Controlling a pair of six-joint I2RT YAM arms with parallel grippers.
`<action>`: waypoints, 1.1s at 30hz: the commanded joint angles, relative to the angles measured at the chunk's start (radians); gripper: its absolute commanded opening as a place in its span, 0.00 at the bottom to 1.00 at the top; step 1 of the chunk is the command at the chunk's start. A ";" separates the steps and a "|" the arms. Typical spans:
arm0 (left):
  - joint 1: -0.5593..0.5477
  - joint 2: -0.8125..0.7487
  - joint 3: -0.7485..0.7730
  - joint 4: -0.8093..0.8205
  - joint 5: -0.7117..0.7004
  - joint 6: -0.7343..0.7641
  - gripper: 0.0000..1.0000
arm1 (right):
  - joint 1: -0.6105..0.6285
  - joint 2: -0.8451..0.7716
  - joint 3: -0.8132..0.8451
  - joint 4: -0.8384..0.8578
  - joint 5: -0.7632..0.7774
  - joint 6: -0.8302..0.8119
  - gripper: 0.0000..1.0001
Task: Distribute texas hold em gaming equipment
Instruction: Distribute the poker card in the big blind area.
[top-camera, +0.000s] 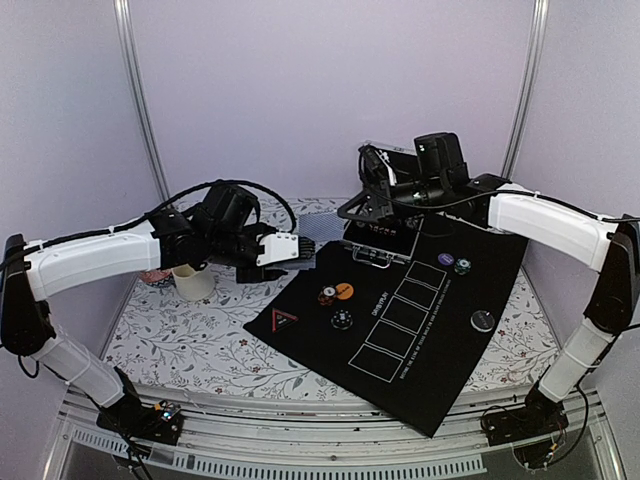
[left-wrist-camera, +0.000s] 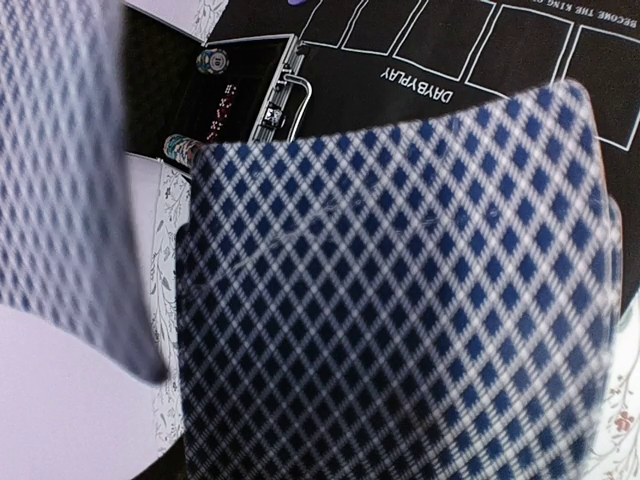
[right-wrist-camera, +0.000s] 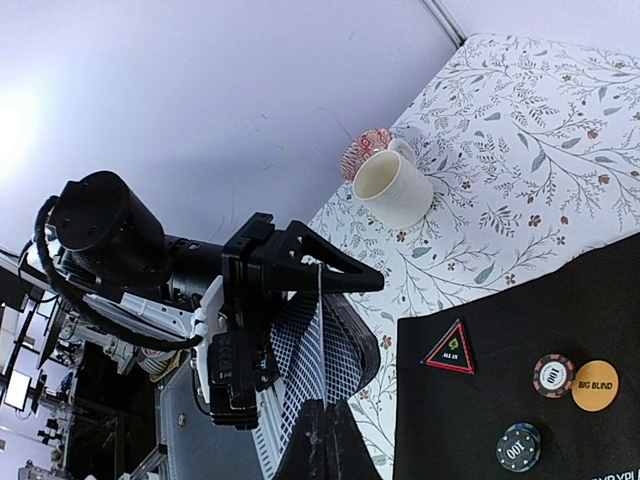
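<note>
My left gripper (top-camera: 284, 250) is part open around a deck of playing cards (right-wrist-camera: 335, 335) with blue-checked backs, held above the table's left half. In the left wrist view those card backs (left-wrist-camera: 400, 300) fill the picture and hide the fingers. My right gripper (right-wrist-camera: 328, 438) is shut on the edge of a single card (right-wrist-camera: 321, 330), seen edge-on and already lifted clear of the deck. On the black mat (top-camera: 420, 350) lie a red-striped chip (top-camera: 327, 296), an orange button (top-camera: 344, 291), a dark chip (top-camera: 342, 320), a purple disc (top-camera: 445, 259), a chip (top-camera: 462, 266) and a black disc (top-camera: 484, 320).
A cream cup (top-camera: 193, 282) stands on the floral tablecloth under the left arm, with a small patterned dish (right-wrist-camera: 366, 152) behind it. A red-edged triangular marker (top-camera: 283, 320) lies at the mat's left corner. An open chip case (top-camera: 385, 238) sits at the mat's far end.
</note>
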 joint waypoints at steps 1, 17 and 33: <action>0.014 -0.031 -0.012 0.027 0.020 -0.013 0.52 | -0.033 -0.065 -0.032 0.022 0.018 0.009 0.02; 0.007 -0.043 -0.002 0.027 0.063 -0.038 0.52 | -0.280 -0.270 -0.233 -0.007 0.040 -0.008 0.02; -0.036 -0.138 -0.094 0.091 0.118 -0.066 0.52 | -0.306 -0.253 -0.448 0.001 0.068 -0.017 0.02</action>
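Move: The card, already drawn clear of the deck and pinched in the right fingers, is bound for the mat near the purple chip, about 15 cm ahead, 27 cm right and 29 cm below. The striped chip lies some 4 cm right of the purple one and 2 cm nearer; the chip case is about 24 cm ahead and 12 cm right of the hand, the orange BIG BLIND chip roughly 5 cm ahead, 1 cm right. From the left hand, the purple chip is about 15 cm ahead and 36 cm right. The pinched card is carried away from the deck by the right hand, which sweeps about 14 cm right towards the purple chip, rising slightly and easing forward, then sinks some 10 cm, turning about 20 degrees clockwise with the fingers kept shut. Late on, the left hand, still gripping the deck, draws back and up a few centimetres. ##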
